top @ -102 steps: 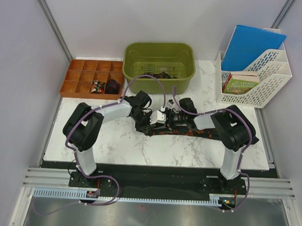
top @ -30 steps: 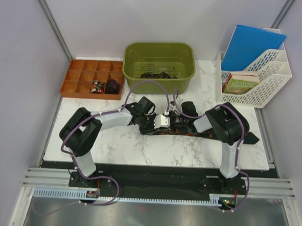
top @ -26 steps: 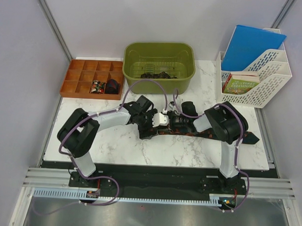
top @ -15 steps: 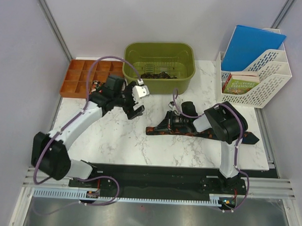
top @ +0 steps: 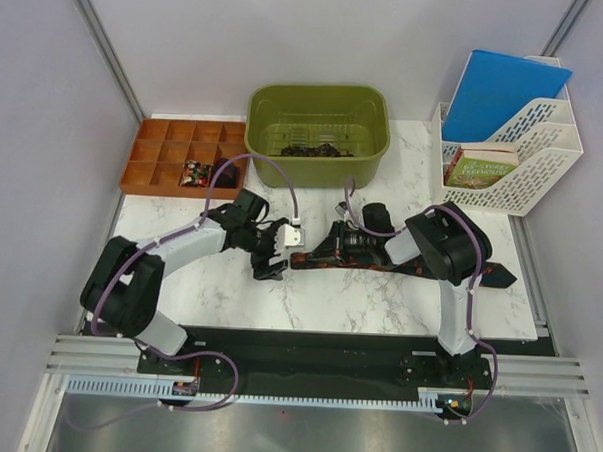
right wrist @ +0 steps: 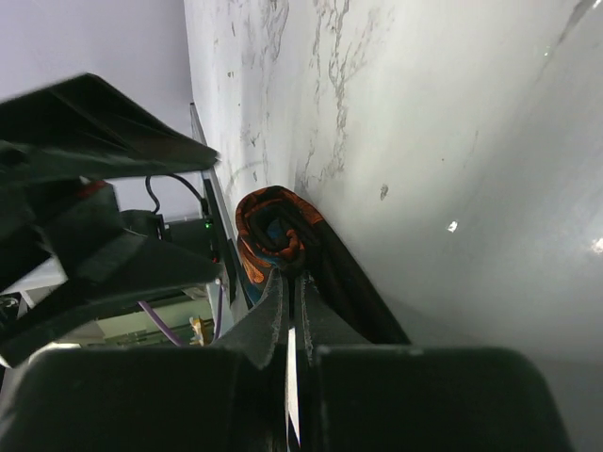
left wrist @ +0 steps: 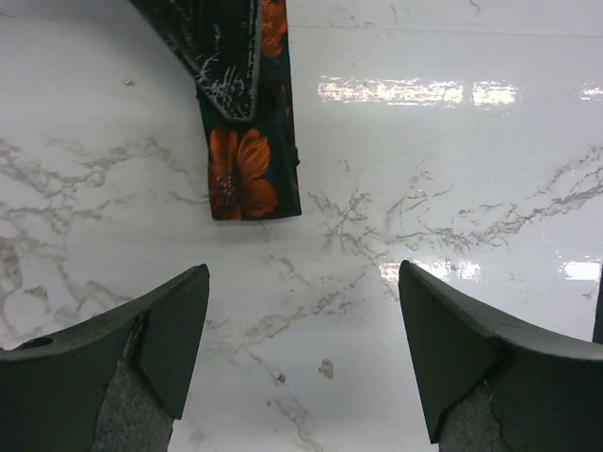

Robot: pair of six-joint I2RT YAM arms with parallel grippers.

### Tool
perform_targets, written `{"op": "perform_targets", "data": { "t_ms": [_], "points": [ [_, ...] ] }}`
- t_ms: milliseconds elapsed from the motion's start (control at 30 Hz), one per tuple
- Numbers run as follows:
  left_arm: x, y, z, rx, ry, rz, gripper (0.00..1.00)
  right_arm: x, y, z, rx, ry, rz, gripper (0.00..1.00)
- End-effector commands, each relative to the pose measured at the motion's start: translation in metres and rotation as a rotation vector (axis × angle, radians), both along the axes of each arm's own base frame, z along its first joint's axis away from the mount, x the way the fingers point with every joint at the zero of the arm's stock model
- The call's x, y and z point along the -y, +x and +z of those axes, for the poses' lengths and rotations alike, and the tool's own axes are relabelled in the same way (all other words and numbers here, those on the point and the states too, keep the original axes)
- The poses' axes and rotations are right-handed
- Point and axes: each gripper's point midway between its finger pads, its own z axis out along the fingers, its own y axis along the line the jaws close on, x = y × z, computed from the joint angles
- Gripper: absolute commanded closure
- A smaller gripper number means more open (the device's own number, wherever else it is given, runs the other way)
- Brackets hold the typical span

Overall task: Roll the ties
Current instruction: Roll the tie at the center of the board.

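A black tie (top: 420, 269) with orange blotches lies across the table's middle, its wide tip reaching past the right arm. Its left part is wound into a small coil (right wrist: 276, 229) sitting right at the tips of my right gripper (right wrist: 287, 275), which is shut on the tie there (top: 331, 245). My left gripper (top: 278, 251) hovers just left of the tie, open and holding nothing. In the left wrist view its fingers (left wrist: 174, 325) stand wide apart over bare marble, and the tie's square end (left wrist: 252, 179) lies flat just ahead of them.
The green bin (top: 287, 105) at the back holds several dark coiled ties (top: 310, 146). An orange divided tray (top: 155, 145) at the back left has two coils (top: 209, 172) in its front cells. A white file rack (top: 530, 146) with a blue folder stands at the back right.
My left gripper opened and let go of the tie. It swung up toward the bin and tray, then came back down beside the tie's left end. My right gripper stayed put.
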Motion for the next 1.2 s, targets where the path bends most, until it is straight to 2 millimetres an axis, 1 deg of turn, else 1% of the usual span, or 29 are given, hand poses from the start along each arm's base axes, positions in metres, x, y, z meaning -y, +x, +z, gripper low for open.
{"op": "perform_targets", "data": {
  "t_ms": [0,33,67,200,333,467,567,600,633,667,700,767,833,933,967,1033,1067,1167],
  "points": [
    [0.016,0.026,-0.003,0.155,0.0,-0.057,0.13,0.016,-0.005,-0.055,-0.043,-0.147,-0.064,1.0],
    [0.016,0.026,-0.01,0.15,0.012,-0.054,0.13,0.017,-0.007,-0.057,-0.045,-0.152,-0.061,1.0],
    [0.018,0.032,-0.011,0.166,0.009,-0.048,0.14,0.017,-0.007,-0.058,-0.051,-0.155,-0.061,1.0],
    [0.018,0.042,-0.022,0.174,0.046,-0.014,0.15,0.019,-0.009,-0.06,-0.055,-0.162,-0.055,1.0],
    [0.029,0.04,-0.022,0.178,0.038,-0.053,0.19,0.02,-0.011,-0.061,-0.067,-0.169,-0.057,1.0],
    [0.035,0.032,-0.024,0.152,0.041,-0.078,0.21,0.021,-0.012,-0.063,-0.079,-0.185,-0.061,1.0],
    [0.037,0.032,-0.026,0.138,0.046,-0.071,0.32,0.024,-0.013,-0.066,-0.09,-0.201,-0.066,1.0],
    [0.037,0.035,-0.025,0.135,0.053,-0.055,0.4,0.025,-0.013,-0.067,-0.092,-0.205,-0.069,1.0],
    [0.036,0.037,-0.026,0.131,0.064,-0.045,0.44,0.025,-0.014,-0.068,-0.096,-0.206,-0.068,1.0],
    [0.035,0.037,-0.027,0.119,0.074,-0.036,0.51,0.025,-0.013,-0.069,-0.096,-0.208,-0.068,1.0],
    [0.032,0.04,-0.026,0.121,0.082,-0.023,0.53,0.025,-0.013,-0.068,-0.097,-0.207,-0.069,1.0],
    [0.032,0.041,-0.02,0.113,0.064,-0.009,0.57,0.025,-0.013,-0.068,-0.097,-0.206,-0.07,1.0],
    [0.031,0.042,-0.007,0.121,0.035,0.001,0.6,0.024,-0.012,-0.064,-0.089,-0.199,-0.075,1.0],
    [0.036,0.039,0.014,0.133,-0.014,-0.008,0.62,0.022,-0.012,-0.061,-0.092,-0.191,-0.082,1.0],
    [0.041,0.038,0.022,0.123,-0.037,-0.012,0.63,0.02,-0.013,-0.06,-0.089,-0.189,-0.079,1.0],
    [0.048,0.036,0.029,0.113,-0.051,-0.02,0.64,0.016,-0.013,-0.06,-0.085,-0.188,-0.074,1.0],
    [0.057,0.035,0.037,0.113,-0.063,-0.034,0.65,0.014,-0.012,-0.06,-0.085,-0.186,-0.073,1.0],
    [0.072,0.034,0.039,0.085,-0.073,-0.041,0.66,0.009,-0.012,-0.058,-0.088,-0.176,-0.074,1.0]
  ]
}}
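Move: The rolled end of the tie lies just off the open left fingers, about 2 cm ahead, 4 cm to the right and 4 cm below. The closed right fingertips hold it some 3 cm farther to the right, and the tie's unrolled length runs on to about 28 cm right of the left hand. The green tub stands some 25 cm ahead and 6 cm right. From the right hand the roll is right at the fingertips, about 1 cm to the left. The left fingers come to pinch the tie roll's free end from its front and back sides. To get there the left hand sinks about 3.5 cm while easing right and forward, its fingers starting wide open and closing to about a third, and then it rises some 2.5 cm with the roll gripped. The right hand stays put, shut on the roll. ##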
